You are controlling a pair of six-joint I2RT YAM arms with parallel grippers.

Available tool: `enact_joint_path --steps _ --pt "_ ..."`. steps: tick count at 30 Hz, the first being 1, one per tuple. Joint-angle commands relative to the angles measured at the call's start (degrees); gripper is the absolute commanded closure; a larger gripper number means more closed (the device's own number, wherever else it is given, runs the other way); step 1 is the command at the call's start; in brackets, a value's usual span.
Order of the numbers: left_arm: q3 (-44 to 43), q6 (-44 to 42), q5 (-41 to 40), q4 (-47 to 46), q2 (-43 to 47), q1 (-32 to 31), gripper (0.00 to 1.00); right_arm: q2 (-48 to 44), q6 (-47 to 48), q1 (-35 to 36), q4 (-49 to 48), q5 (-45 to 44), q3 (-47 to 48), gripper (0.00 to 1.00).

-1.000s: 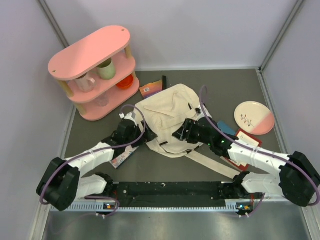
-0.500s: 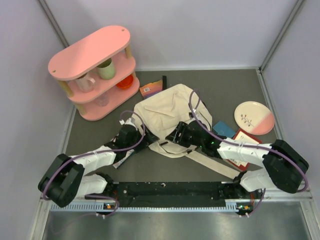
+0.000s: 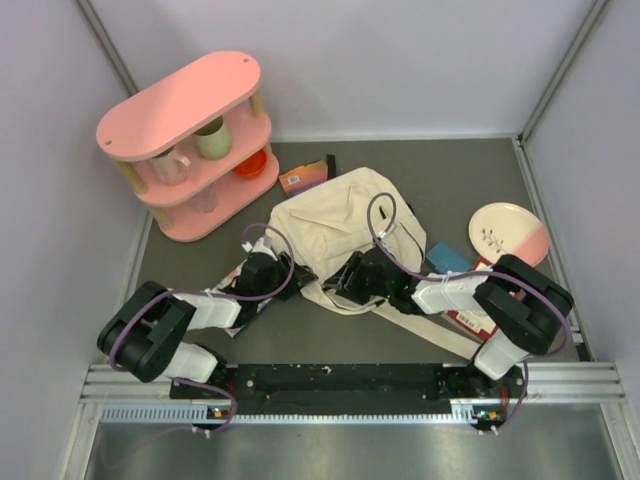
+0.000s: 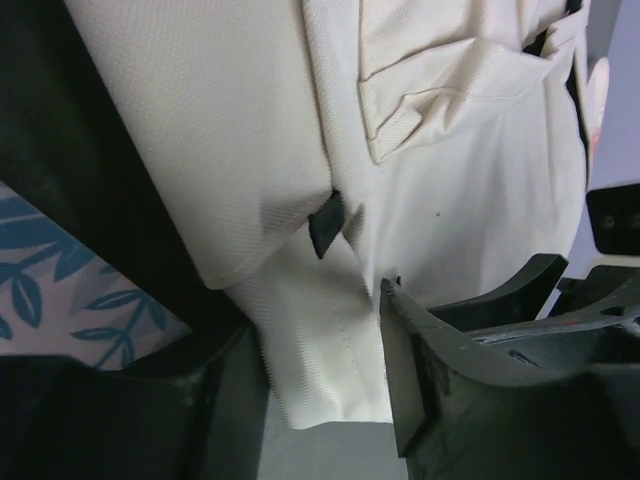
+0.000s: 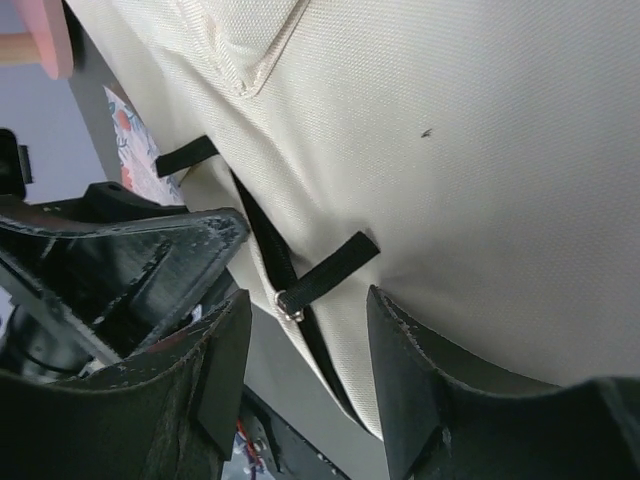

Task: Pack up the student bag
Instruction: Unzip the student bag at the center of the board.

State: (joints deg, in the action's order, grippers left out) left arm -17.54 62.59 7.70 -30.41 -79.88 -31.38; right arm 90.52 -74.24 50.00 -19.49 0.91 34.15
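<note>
The student bag [image 3: 340, 225], a cream canvas backpack with black trim, lies flat in the middle of the table. Both grippers meet at its near edge. My left gripper [image 3: 292, 284] comes in from the left. In the left wrist view the left gripper [image 4: 325, 390] is closing on a fold of the bag's cream edge [image 4: 320, 350], which fills the gap between the fingers. My right gripper [image 3: 347, 285] comes in from the right. In the right wrist view the right gripper [image 5: 305, 370] stands open around the bag's edge and a black zipper pull [image 5: 325, 268], with a gap beside the left finger.
A pink shelf [image 3: 190, 140] with cups stands at the back left. A plate [image 3: 508, 235] and books [image 3: 480, 295] lie to the right. A colourful booklet [image 3: 305, 175] sits behind the bag, a leaf-patterned book [image 3: 245, 312] under the left arm. A cream strap [image 3: 420, 325] trails toward the right arm's base.
Both arms have reached further in toward the bag's near edge. The left jaws have narrowed from wide open to about half open around the fabric. The right jaws have narrowed slightly.
</note>
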Motion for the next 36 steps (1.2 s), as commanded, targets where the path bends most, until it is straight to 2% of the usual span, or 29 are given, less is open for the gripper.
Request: enact_joint_path --steps 1,3,6,9,14,19,22,28,29,34,35,36 --pt "1.6 0.3 2.0 -6.2 -3.3 -0.2 0.57 2.0 -6.1 1.8 -7.5 1.4 -1.0 0.50" --pt "2.2 0.4 2.9 -8.6 -4.0 -0.3 0.70 2.6 -7.1 1.9 -9.2 0.9 -1.7 0.51" --pt "2.7 0.4 3.6 -9.9 -4.7 -0.5 0.79 3.7 -8.2 1.9 -10.5 0.7 -1.9 0.51" --pt "3.1 0.2 3.7 -9.9 -4.3 -1.0 0.82 4.3 -9.3 1.9 -10.2 -0.6 -2.1 0.51" --pt "3.2 -0.9 3.9 -9.8 -3.4 -1.8 0.84 4.5 -10.6 2.2 -7.9 -2.8 -2.3 0.51" --pt "2.3 -3.1 3.7 -7.7 -1.1 -2.6 0.78 3.6 -14.6 4.4 -4.3 -9.1 -2.6 0.51" --pt "0.9 -5.4 3.8 -4.6 0.4 -3.1 0.77 5.1 -14.3 4.7 -5.8 -8.6 -1.5 0.51" --pt "-0.6 -9.9 2.8 1.5 3.2 -3.2 0.79 7.8 -14.4 4.7 -11.5 -8.8 -2.0 0.64" --pt "-0.7 -10.5 3.1 1.8 3.1 -3.2 0.80 8.0 -14.3 4.7 -12.1 -8.8 -2.0 0.72" --pt "-0.5 -10.8 4.8 1.0 0.5 -3.3 0.84 8.2 -11.0 4.7 -12.1 -8.8 -1.1 0.74" --pt "-0.3 -10.6 4.9 0.7 0.1 -3.3 0.84 8.0 -10.6 4.7 -12.2 -8.9 -1.2 0.80" --pt "-0.2 -10.5 5.0 -0.2 -0.5 -3.3 0.84 7.8 -9.4 4.7 -12.3 -9.1 -1.4 0.93"
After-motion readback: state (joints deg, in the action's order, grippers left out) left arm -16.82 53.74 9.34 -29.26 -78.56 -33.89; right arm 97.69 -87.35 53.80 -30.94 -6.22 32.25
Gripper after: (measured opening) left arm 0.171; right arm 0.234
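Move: The cream bag's near-left edge already runs between the left hand's open fingers, about 1 cm below them, with a small black end tab some 2 cm ahead and 1 cm right. The floral book lies roughly 14 cm left and 5 cm back of that hand. From the right hand, the black zipper pull is about 3 cm left, 1 cm ahead and 2 cm down; the end tab is some 8 cm left and 4 cm ahead. Close the left gripper on the bag's edge beside the end tab while sinking about 1 cm, then, keeping that pinch, ease it back 1 to 2 cm. Meanwhile bring the half-open right gripper about 2 cm left and 1.5 cm down over the zipper pull, turning it some 10 degrees clockwise, and only at the end close its fingers on the pull. ##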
